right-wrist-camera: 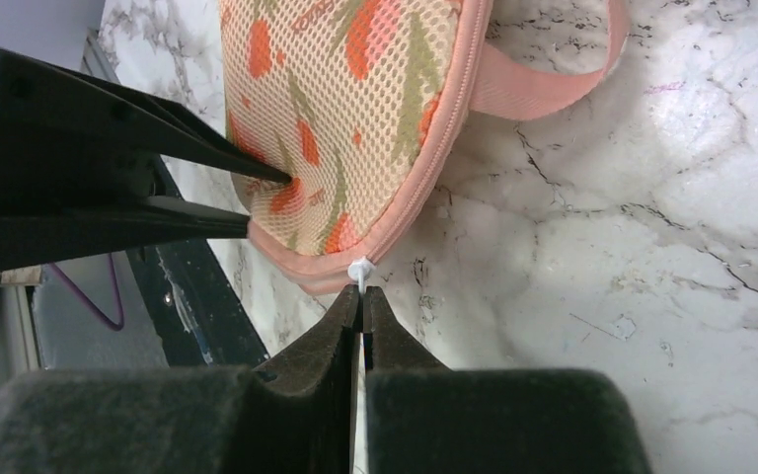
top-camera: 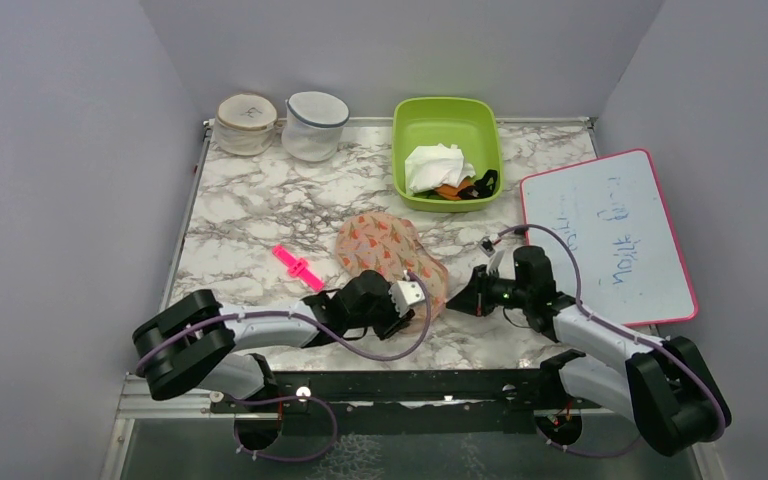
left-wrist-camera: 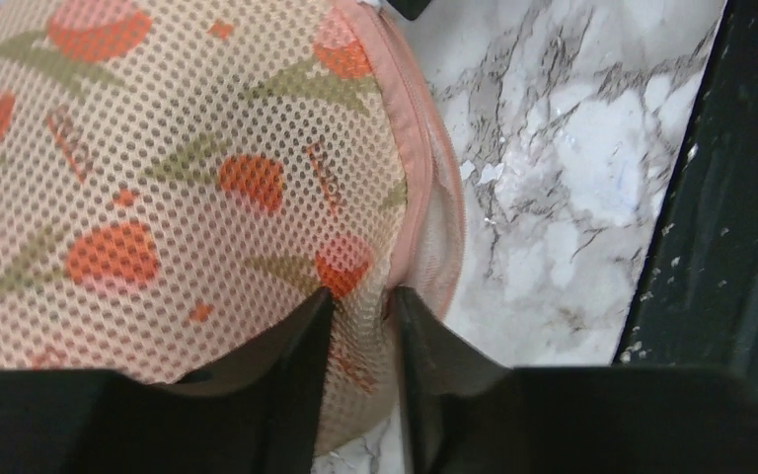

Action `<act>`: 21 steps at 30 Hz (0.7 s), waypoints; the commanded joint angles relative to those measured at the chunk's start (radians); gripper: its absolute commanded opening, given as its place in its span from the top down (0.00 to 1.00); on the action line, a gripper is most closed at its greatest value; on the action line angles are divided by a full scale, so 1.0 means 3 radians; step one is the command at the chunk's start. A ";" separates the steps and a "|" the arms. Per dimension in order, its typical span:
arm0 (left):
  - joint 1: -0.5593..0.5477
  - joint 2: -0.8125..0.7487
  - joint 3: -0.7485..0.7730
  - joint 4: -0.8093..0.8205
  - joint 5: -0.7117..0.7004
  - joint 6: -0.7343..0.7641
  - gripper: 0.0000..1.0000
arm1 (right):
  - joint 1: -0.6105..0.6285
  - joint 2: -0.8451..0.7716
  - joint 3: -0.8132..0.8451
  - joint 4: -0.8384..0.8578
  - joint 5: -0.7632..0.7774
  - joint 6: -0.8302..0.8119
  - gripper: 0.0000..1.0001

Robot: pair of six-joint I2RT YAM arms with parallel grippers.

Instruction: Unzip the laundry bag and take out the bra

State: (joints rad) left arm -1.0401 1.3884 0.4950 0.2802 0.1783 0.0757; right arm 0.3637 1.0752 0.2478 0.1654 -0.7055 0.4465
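Observation:
The peach mesh laundry bag with orange motifs lies in the middle of the marble table, near the front. It is partly unzipped along its pink edging. My left gripper is at the bag's near lobe. Its jaws are slightly apart, and a fold of the mesh bulges between them. My right gripper is shut on the small white zip pull at the bag's edge. A pink loop handle sticks out beyond it. The bra is hidden.
A green tub at the back holds a white cloth and a dark garment. Two round mesh tubs stand back left. A whiteboard lies at the right and a pink clip left of the bag. The black table edge is close by.

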 commanded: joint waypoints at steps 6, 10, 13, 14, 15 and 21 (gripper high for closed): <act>-0.0413 -0.0564 0.0078 -0.0003 -0.0653 -0.1096 0.44 | 0.0047 0.0188 0.0023 0.0233 0.0005 0.0069 0.99; -0.0661 -0.0406 0.0240 -0.0074 -0.1129 -0.1210 0.43 | 0.0061 0.0234 0.0069 0.0152 0.0028 -0.0049 0.99; -0.0804 -0.0142 0.0520 -0.0229 -0.1603 -0.1109 0.43 | 0.0070 0.0258 0.0064 0.0189 0.0021 -0.0040 0.99; -0.0828 -0.0060 0.0611 -0.0261 -0.1714 -0.1040 0.43 | 0.0075 0.0256 0.0060 0.0205 0.0027 -0.0030 0.99; -0.0836 0.0024 0.0689 -0.0287 -0.1811 -0.0982 0.44 | 0.0076 0.0254 0.0047 0.0220 0.0032 -0.0013 0.99; -0.0844 0.0393 0.0919 -0.0352 -0.2135 -0.0788 0.48 | 0.0079 0.0224 0.0035 0.0212 0.0053 0.0022 0.99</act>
State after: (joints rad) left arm -1.2900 1.4582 0.7425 0.1997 -0.3279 -0.2066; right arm 0.3805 1.1473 0.2485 0.2039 -0.7040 0.4519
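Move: The bag rim by the zipper pull lies about 6 cm to the left gripper's right and 2 cm ahead, at about its height; the pull itself, in the right fingertips, is some 7 cm right and 2 cm ahead. From the right gripper that rim is about 1 cm left. The laundry bag's middle is roughly 12 cm ahead of the left gripper, 4 cm left and 3 cm lower; the pink clip 10 cm ahead, 22 cm left and 4 cm lower. Open the left fingers to about half and let the bag's near edge come free, rising some 6 cm, backing off slightly at first and then coming forward again. Carry the gripper about 6 cm right towards the rim by the zipper pull, turning it some 20 degrees counter-clockwise. Hold the right gripper shut on the pull, letting it sink about 1 cm. ##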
